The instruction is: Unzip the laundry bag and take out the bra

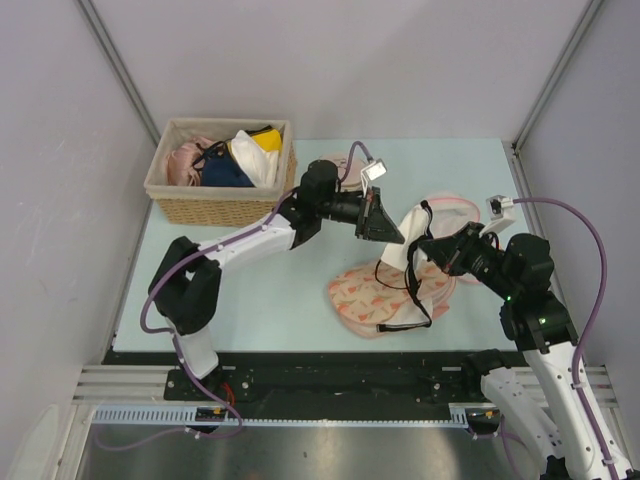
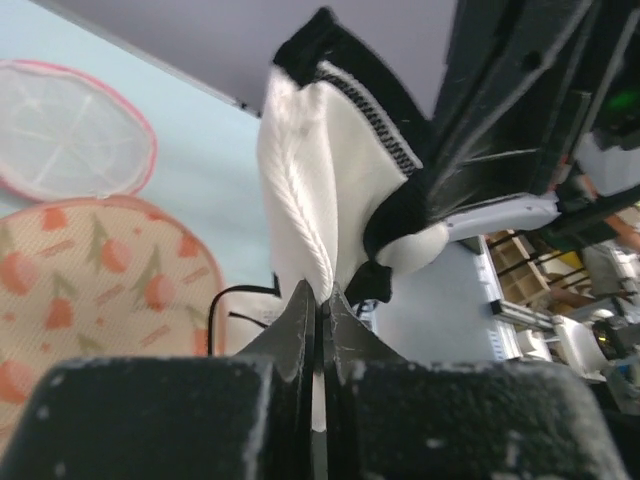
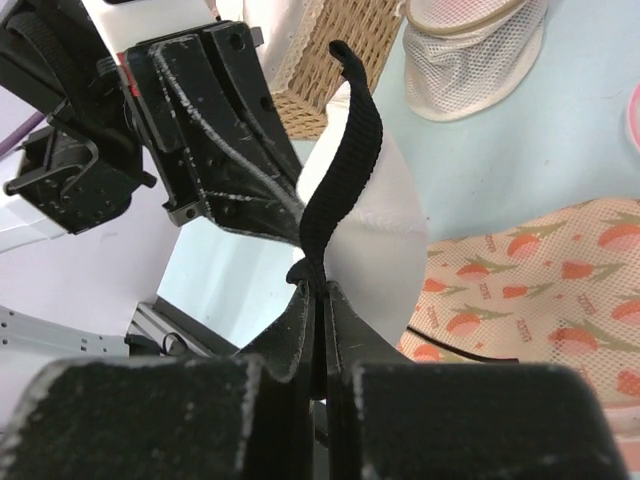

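The bra [image 1: 403, 238], white with black straps and edging, hangs lifted between my two grippers above the table. My left gripper [image 1: 390, 232] is shut on its white fabric [image 2: 320, 190], pinched at the fingertips [image 2: 322, 296]. My right gripper [image 1: 432, 252] is shut on a black strap [image 3: 340, 170], with the white cup [image 3: 385, 225] behind it. The laundry bag [image 1: 372, 296] lies open and flat beneath them, cream-peach with pink prints [image 2: 90, 275] [image 3: 545, 290]. Black straps trail down onto the laundry bag.
A wicker basket [image 1: 172, 203] with pink, navy and yellow-white garments stands at the back left [image 3: 345, 45]. A round white mesh bag with pink rim [image 2: 70, 130] lies behind the laundry bag. A small white mesh bag [image 3: 480, 50] sits near the basket.
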Controlling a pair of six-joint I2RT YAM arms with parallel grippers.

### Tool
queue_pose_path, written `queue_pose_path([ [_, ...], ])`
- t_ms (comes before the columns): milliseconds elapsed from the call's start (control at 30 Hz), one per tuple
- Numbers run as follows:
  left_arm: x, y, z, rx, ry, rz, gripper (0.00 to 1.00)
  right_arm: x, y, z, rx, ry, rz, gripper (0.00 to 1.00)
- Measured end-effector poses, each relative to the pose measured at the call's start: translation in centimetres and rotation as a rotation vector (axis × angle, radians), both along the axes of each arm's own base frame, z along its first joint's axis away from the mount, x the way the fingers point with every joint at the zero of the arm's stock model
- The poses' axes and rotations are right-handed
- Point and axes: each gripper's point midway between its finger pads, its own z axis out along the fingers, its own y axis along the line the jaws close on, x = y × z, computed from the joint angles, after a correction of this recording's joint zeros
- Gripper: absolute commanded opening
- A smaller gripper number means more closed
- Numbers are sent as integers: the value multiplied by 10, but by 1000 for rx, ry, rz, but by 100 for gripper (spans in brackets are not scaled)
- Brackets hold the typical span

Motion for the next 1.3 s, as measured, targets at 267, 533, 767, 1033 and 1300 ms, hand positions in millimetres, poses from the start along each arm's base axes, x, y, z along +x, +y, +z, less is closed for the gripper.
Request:
queue_pose_path([
  [267,27,-2,12,92,-67,143,0,2,-3,-1,16,21,-36,76],
  [533,56,18,63,109,-163,297,1,-6,-35,13,-1,-35,-205,80],
  [767,81,63,160,30,-337,510,1,-25,-93,34,0,-120,-508,80],
  [1033,99,132,283,-134,-513,780,0,-28,-124,5,-57,-11,-678,79],
  [1300,103,197,353,-259,-570,1003,0,-30,-130,-4,-83,21,-709,79],
])
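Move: Between the two shut grippers hangs the bra, its middle about 8 cm below the right fingers, 3 cm left and 2 cm nearer the base. The laundry bag is under the left hand, some 20 cm down. From that hand, the clothes basket is about 31 cm ahead, 43 cm left; the round mesh bag 26 cm ahead, 12 cm left; the pink-rimmed bag 21 cm ahead, 14 cm right, all 14 to 20 cm lower. Keeping its pinch on the bra, the left hand eases forward, then sweeps steeply up and left, about 35 cm up and 20 cm left, away from the laundry bag, its fingers swinging from pointing right to forward-right and tipping upward. The right fingers open and let go of the bra, and that hand draws 13 cm right, turning some 40 degrees clockwise. ##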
